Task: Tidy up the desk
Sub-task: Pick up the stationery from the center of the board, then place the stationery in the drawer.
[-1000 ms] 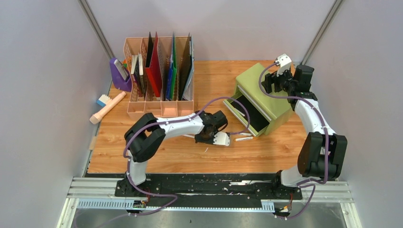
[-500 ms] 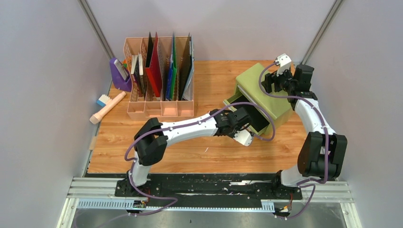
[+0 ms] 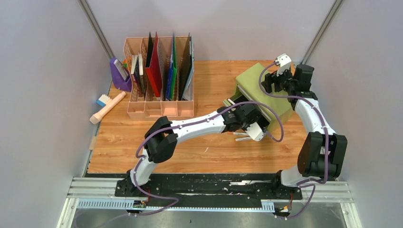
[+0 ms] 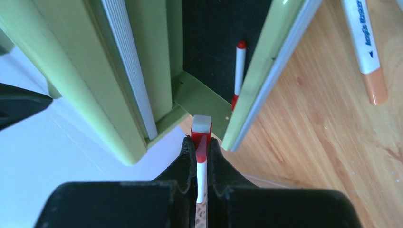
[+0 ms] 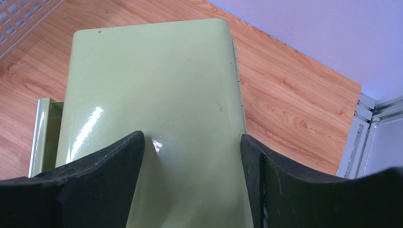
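Note:
The desk point(image 3: 190, 147) is light wood. At its right stands a green drawer cabinet point(image 3: 259, 78) with its lower drawer point(image 4: 209, 102) pulled out. My left gripper point(image 4: 201, 152) is shut on a white marker with a red cap point(image 4: 201, 137), held just above the left end of the open drawer. In the top view the left gripper point(image 3: 252, 124) covers most of the drawer. Another red-capped marker point(image 4: 239, 71) lies inside. My right gripper point(image 5: 192, 156) stands open over the cabinet's top point(image 5: 157, 85), holding nothing, and shows in the top view as well point(image 3: 280, 78).
An orange-tipped marker point(image 4: 368, 52) lies on the wood beside the drawer front; loose markers point(image 3: 243, 137) show near the left wrist. A peach file organizer point(image 3: 159, 80) with folders stands at the back left, with a purple holder point(image 3: 119, 75), a peach cylinder point(image 3: 108, 108) and a blue-white eraser point(image 3: 101, 99).
My left arm has swung right from the middle of the desk to the open drawer, carrying the marker. The right arm has not moved.

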Controlling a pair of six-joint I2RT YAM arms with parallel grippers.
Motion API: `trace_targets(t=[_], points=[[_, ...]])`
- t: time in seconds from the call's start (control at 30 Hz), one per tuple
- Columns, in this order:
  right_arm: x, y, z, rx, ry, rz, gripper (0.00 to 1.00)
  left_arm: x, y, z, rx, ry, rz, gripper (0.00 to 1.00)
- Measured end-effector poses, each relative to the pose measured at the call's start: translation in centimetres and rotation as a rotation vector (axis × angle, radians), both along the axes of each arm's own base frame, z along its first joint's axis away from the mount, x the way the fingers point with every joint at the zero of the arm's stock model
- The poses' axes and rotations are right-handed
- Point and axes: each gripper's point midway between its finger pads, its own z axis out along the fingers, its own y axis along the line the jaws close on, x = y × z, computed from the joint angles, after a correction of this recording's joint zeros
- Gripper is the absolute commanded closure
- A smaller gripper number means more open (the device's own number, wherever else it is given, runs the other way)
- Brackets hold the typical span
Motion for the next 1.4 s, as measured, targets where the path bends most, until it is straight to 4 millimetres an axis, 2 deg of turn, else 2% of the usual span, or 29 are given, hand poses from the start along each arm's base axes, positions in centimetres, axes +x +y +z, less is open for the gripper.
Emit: trace_targets(t=[0.17,0.3,0.43,0.57,0.7,0.83,0.93,1.13,1.33,1.4], points=[[-0.1,0.0,0.1,-0.002,0.000,0.000,0.26,0.2,-1.5,-0.4,-0.013,-0.001,-0.041,0.95],[-0.4,0.0,0.2,-0.004,0.003,0.000,0.26,0.0,-2.0,-1.7,-0.005,0.023,-0.060,0.88],[-0.7,0.0,0.4,-0.002,0.008,0.002,0.26,-0.1,-2.5,-2.6,-0.013,0.037,-0.068,0.63],[-0.8,0.2,0.4,0.004,0.009,0.012,0.26,0.0,-3.0,-3.1,-0.035,0.047,-0.061,0.44],[-1.3,1.1,0.3,0.021,0.023,0.049,0.26,0.1,-3.2,-3.1,-0.050,0.045,-0.051,0.29],[-1.7,1.9,0.1,0.033,0.037,0.080,0.26,0.4,-3.3,-2.6,-0.072,0.028,-0.030,0.19],[-1.8,2.0,0.1,0.037,0.038,0.086,0.26,0.6,-2.9,-2.1,-0.082,0.018,-0.009,0.12],[-1.8,2.1,0.1,0.038,0.039,0.087,0.26,-0.2,-0.7,-0.4,-0.117,0.037,0.055,0.05],[-1.8,2.1,0.1,0.040,0.040,0.089,0.26,-2.6,2.9,1.8,-0.198,0.191,0.155,0.06],[-1.8,2.1,0.1,0.041,0.040,0.090,0.26,-3.0,3.4,1.8,-0.218,0.240,0.178,0.07]])
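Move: Nearly beneath the left hand, which holds a red-capped marker, is the open drawer: its middle lies level with the hand, about 3 cm to its right and some 9 cm below. The green cabinet body stands roughly 8 cm ahead and 7 cm to the right of the hand; the orange-capped markers lie on the table some 10 cm back, 2 cm left and 12 cm down. From the right hand the drawer lies about 11 cm back, 6 cm left and 14 cm below. Shifting about 3 cm right and as much down into the drawer opening, the left hand spreads its fingers wide and lets go of the marker. It then turns back, rising some 5 cm and swinging about 6 cm left and 3 cm back, away from the drawer, the wrist tilting slightly. Over the cabinet top, the still-open right hand eases about 2 cm back and 2 cm left. ##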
